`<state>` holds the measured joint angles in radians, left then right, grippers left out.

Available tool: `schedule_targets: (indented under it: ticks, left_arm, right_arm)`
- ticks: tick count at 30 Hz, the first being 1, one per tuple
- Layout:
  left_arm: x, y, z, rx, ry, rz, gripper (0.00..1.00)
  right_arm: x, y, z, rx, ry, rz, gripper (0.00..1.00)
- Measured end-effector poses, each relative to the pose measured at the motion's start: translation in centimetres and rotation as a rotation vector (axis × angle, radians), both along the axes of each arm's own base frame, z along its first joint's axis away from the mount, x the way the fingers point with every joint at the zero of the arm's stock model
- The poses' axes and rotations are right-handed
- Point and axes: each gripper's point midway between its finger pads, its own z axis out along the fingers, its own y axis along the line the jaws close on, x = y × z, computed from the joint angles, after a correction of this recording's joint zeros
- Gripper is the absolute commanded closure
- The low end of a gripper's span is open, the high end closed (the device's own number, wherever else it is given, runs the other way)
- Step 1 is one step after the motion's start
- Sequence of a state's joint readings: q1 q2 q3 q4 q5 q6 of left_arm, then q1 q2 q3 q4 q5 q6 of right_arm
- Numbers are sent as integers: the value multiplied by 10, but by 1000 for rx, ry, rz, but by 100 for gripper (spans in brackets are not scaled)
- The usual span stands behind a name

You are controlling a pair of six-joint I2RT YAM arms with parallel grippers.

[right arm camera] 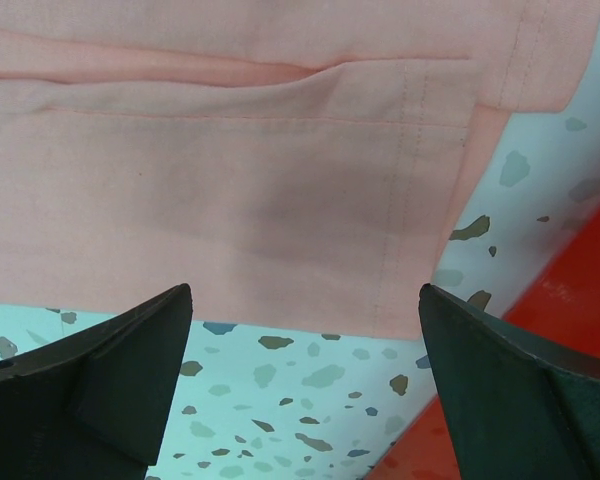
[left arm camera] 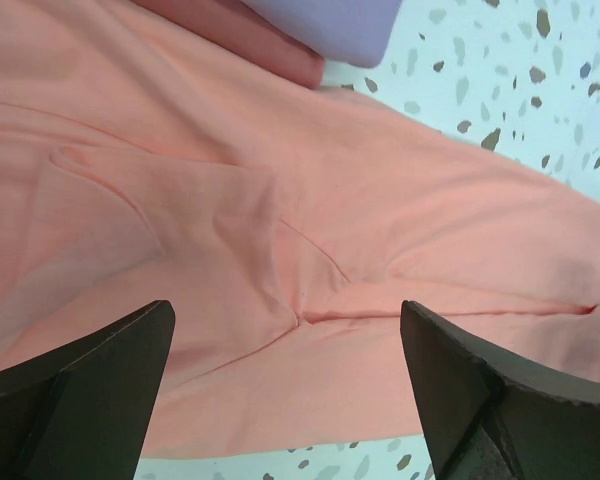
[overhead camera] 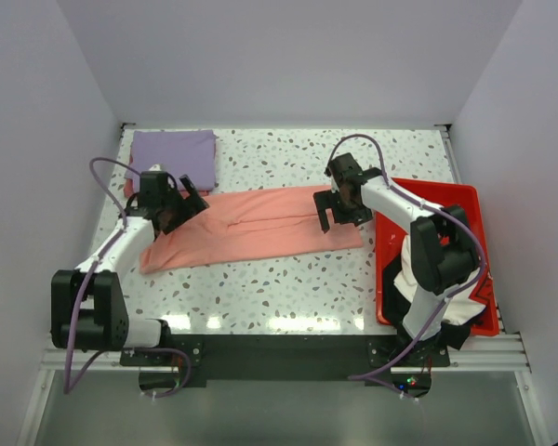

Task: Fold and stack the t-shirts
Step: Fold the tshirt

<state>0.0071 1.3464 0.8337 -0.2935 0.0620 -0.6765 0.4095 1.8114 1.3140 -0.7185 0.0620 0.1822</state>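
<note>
A salmon-pink t-shirt (overhead camera: 251, 228) lies flat on the speckled table as a long band folded lengthwise. My left gripper (overhead camera: 184, 206) hovers open over its left end, nothing between the fingers; the left wrist view shows creased pink cloth (left arm camera: 280, 200) under the left gripper (left arm camera: 285, 310). My right gripper (overhead camera: 339, 218) stands open over the shirt's right end; in the right wrist view the right gripper (right arm camera: 305, 295) is above the pink cloth near its edge. A folded lavender-purple t-shirt (overhead camera: 172, 156) rests at the back left.
A darker pink folded cloth (left arm camera: 240, 40) peeks out beneath the lavender shirt (left arm camera: 320, 20). A red tray (overhead camera: 446, 197) sits at the right, its rim (right arm camera: 570, 300) close to the right gripper, with white cloth (overhead camera: 411, 269) and black cloth (overhead camera: 391, 283) in it.
</note>
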Motion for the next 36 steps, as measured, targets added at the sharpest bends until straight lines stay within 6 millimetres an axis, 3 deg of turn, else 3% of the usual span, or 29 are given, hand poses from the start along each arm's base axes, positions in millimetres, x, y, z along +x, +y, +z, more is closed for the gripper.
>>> schedule_targets:
  ticks: [3, 10, 13, 17, 21, 24, 27, 32, 36]
  left_arm:
    - [1, -18, -10, 2, 17, -58, 0]
    - [3, -9, -55, 30, 135, -28, 0]
    - [3, 1, -60, 74, 153, 7, 0]
    - [18, 30, -49, 136, 132, 95, 0]
    - [30, 85, -35, 174, 101, 248, 0]
    - [35, 126, -37, 201, 123, 350, 0]
    - [38, 151, -42, 208, 152, 407, 0]
    - [39, 148, -34, 188, 135, 397, 0]
    - [42, 138, -3, 159, 48, 371, 0]
  right_arm:
    - [0, 0, 0, 0, 0, 0, 1]
    - [0, 0, 0, -1, 1, 2, 1]
    - [0, 0, 0, -2, 1, 4, 1]
    - [0, 0, 0, -2, 2, 5, 1]
    - [0, -1, 0, -3, 2, 6, 1]
    - [-1, -1, 0, -4, 2, 7, 1]
    - [-1, -1, 1, -4, 2, 7, 1]
    - [-1, -1, 5, 0, -7, 7, 1]
    - [-1, -1, 5, 1, -9, 7, 1]
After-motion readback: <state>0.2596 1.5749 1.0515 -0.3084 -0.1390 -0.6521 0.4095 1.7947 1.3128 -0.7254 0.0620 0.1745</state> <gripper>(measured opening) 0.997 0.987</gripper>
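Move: The left hand is empty and open, some 9 cm above the salmon t-shirt. The t-shirt's far left corner, by the collar, lies about 17 cm to its left and 8 cm ahead. The near left corner is also some 17 cm left, but about 15 cm back. The purple shirt's middle is roughly 24 cm ahead and 9 cm left. From the right hand the far left corner is about 56 cm left and 11 cm ahead. Whether the left fingers touch the cloth can't be seen: the wide-open hand dips about 6 cm towards the salmon t-shirt, then sweeps low to the left, some 15 cm and slightly forward, towards its far left corner. The wrist turns roughly 25 degrees counter-clockwise on the way, and the hand finally lifts about 4 cm. ##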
